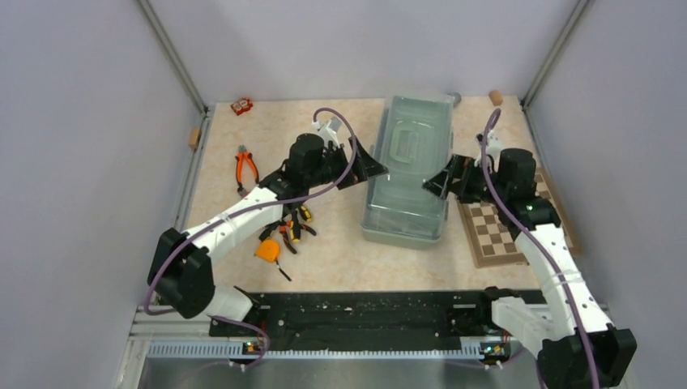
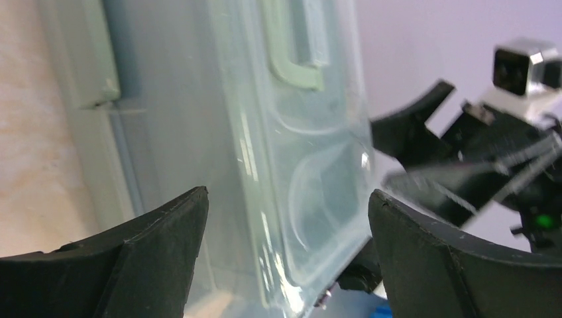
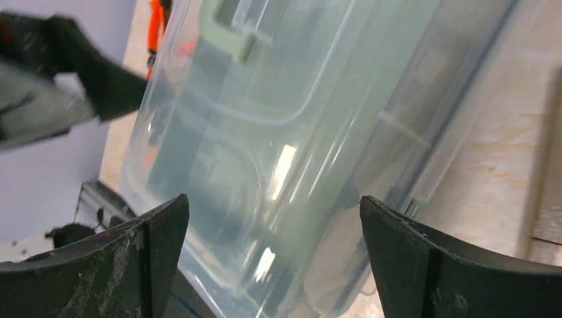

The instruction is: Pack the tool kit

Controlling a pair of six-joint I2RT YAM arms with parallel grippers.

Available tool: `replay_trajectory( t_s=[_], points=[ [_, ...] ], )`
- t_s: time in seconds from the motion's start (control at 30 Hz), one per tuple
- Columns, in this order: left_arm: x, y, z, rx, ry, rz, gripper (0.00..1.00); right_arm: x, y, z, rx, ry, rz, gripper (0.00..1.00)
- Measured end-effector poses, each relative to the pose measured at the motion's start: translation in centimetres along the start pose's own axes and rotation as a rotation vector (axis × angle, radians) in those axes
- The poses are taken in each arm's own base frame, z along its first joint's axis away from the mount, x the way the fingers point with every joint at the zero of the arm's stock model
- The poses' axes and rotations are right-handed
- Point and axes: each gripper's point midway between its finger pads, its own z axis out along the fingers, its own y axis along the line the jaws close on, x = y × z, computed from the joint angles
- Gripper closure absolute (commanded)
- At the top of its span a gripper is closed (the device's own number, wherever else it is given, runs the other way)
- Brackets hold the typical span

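The sage-green tool kit box with its translucent lid down stands mid-table. My left gripper is open at its left side, and the lid's edge lies between the spread fingers. My right gripper is open at the box's right side, its fingers straddling the lid's edge. Orange-handled pliers lie far left. Black-yellow screwdrivers and an orange tape measure lie under the left arm.
A brown-and-cream chessboard lies right of the box, under the right arm. A grey cylinder and a wooden block sit at the back. A small red object is at the back left.
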Motion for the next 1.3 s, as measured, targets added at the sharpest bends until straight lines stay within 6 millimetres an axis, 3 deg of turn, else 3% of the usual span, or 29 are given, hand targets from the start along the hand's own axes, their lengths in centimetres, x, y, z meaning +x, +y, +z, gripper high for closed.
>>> replay_trajectory(
  t_s=[0.13, 0.27, 0.47, 0.6, 0.77, 1.0, 1.13, 1.3],
  points=[
    [1.1, -2.7, -1.3, 0.07, 0.02, 0.017, 0.06, -3.8, -2.1, -0.2, 0.12, -0.09, 0.013, 0.01],
    [1.5, -3.4, -1.5, 0.096, 0.037, 0.021, 0.06, -7.9, -5.1, 0.3, 0.199, -0.193, 0.062, 0.01],
    [3.9, -3.3, -1.3, 0.1, 0.095, 0.021, 0.06, -11.3, -6.8, 4.6, 0.148, -0.19, 0.084, 0.01],
    [6.4, -2.8, -1.3, 0.094, 0.155, 0.017, 0.06, -11.0, -7.1, 6.9, 0.079, -0.15, 0.099, 0.01],
    [7.9, -3.3, -1.9, 0.103, 0.186, 0.024, 0.06, -10.7, -6.3, 7.6, 0.026, -0.142, 0.057, 0.01],
    [9.1, -4.2, -3.8, 0.127, 0.203, 0.043, 0.06, -7.4, -3.8, 8.4, -0.062, -0.065, -0.027, 0.01],
    [7.3, -4.0, -5.5, 0.096, 0.108, 0.047, 0.07, -6.5, -2.9, 7.3, -0.048, -0.052, -0.045, 0.01],
    [1.6, -0.5, -8.8, 0.037, -0.12, 0.003, 0.08, -7.9, -2.8, 4.7, 0.009, -0.126, -0.08, 0.01]
  ],
)
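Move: The toolbox stands between the hands, its middle some 11 cm to the left hand's right and 1 cm ahead, 12 cm lower; from the right hand it is about 9 cm left, 3 cm ahead and 11 cm lower. The screwdrivers lie roughly 20 cm left and 13 cm back of the left hand, 22 cm below. The chessboard's middle is about 21 cm right and 9 cm back of the right hand, 20 cm down. Right hand sweeps 14 cm forward, then pushes toolbox's far end back-left; left retreats 10 cm, then swings left-forward. ##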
